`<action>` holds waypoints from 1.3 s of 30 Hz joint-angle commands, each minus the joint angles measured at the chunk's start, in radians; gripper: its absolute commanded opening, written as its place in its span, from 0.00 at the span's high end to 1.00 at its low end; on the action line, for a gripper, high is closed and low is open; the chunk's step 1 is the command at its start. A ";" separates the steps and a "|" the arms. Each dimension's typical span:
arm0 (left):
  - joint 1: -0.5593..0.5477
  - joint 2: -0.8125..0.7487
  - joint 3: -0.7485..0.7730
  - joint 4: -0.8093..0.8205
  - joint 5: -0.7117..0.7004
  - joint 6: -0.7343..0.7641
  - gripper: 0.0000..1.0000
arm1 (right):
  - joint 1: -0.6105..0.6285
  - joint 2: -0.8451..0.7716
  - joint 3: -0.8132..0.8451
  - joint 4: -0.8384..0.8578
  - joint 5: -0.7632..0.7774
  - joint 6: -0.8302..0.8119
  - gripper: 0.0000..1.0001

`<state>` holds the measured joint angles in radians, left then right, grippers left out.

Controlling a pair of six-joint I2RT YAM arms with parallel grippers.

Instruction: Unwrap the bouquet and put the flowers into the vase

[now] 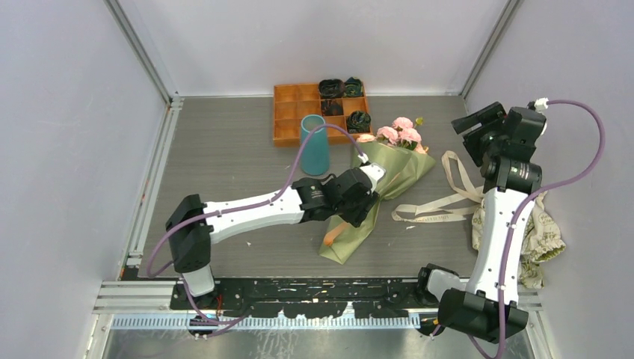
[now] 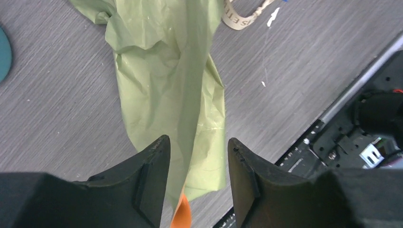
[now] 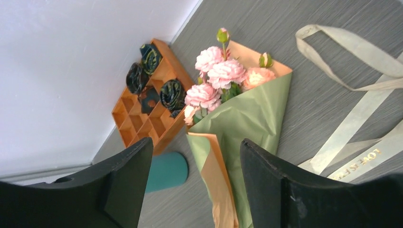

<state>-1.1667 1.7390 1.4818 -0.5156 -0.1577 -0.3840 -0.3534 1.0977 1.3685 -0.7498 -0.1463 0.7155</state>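
The bouquet (image 1: 389, 179) lies on the table as a cone of olive-green and orange paper, narrow end toward me. The flowers (image 1: 400, 133), pink and peach, stick out of its wide far end; their stems are hidden in the paper. The teal vase (image 1: 314, 146) stands upright just left of the bouquet. My left gripper (image 1: 357, 209) hovers over the cone's middle, open, and the green paper (image 2: 166, 80) lies below its jaws, not pinched. My right gripper (image 1: 472, 133) is raised to the right of the flowers (image 3: 214, 76), open and empty, facing the bouquet (image 3: 247, 123) and the vase (image 3: 166, 171).
A cream ribbon (image 1: 448, 202) lies loose on the table right of the bouquet. An orange compartment tray (image 1: 291, 112) with dark rosette lumps sits at the back. A crumpled cream patterned paper wad (image 1: 542, 239) lies behind the right arm. Metal rails run along the near edge.
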 commanded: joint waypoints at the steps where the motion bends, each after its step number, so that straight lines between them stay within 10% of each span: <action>1: 0.002 0.022 0.054 0.010 -0.042 0.019 0.50 | 0.008 -0.040 -0.058 0.085 -0.089 0.046 0.27; 5: 0.002 0.060 0.053 0.010 -0.079 0.023 0.59 | 0.018 -0.064 -0.099 0.093 -0.091 0.044 0.28; 10: 0.002 0.106 0.061 -0.016 -0.167 -0.002 0.99 | 0.054 -0.075 -0.151 0.095 -0.097 0.039 0.30; 19: 0.034 -0.064 -0.089 -0.121 -0.463 -0.190 1.00 | 0.265 -0.086 -0.281 0.090 -0.003 0.004 0.28; 39: 0.099 -0.139 -0.310 -0.123 -0.503 -0.271 1.00 | 0.693 0.256 -0.246 0.265 0.125 0.052 0.27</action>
<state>-1.0931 1.6550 1.2156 -0.6601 -0.6460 -0.6292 0.2798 1.3098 1.0256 -0.5632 -0.0677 0.7605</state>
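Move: The wrap's loose lower fold lies almost under the left hand, 2 cm ahead and 4 cm below; from that hand the vase is about 23 cm ahead, 9 cm left and 6 cm down. From the right hand the green wrap's body is some 20 cm left, 3 cm ahead and 27 cm down, the flower heads are about 20 cm ahead, 10 cm left and 27 cm down, and the ribbon is straight below, some 31 cm. The left hand sinks about 4 cm with a little forward reach, shuts its fingers on the wrap's loose fold, then draws that pinched paper some 14 cm to the left, lowering a little towards the end while turning about 30 degrees counter-clockwise. Meanwhile the right hand, fingers kept open, swings about 20 cm left and comes down some 18 cm towards the green wrap, turning about 30 degrees counter-clockwise and tipping its fingers further down, to end over the wrap beside the bared lining. ##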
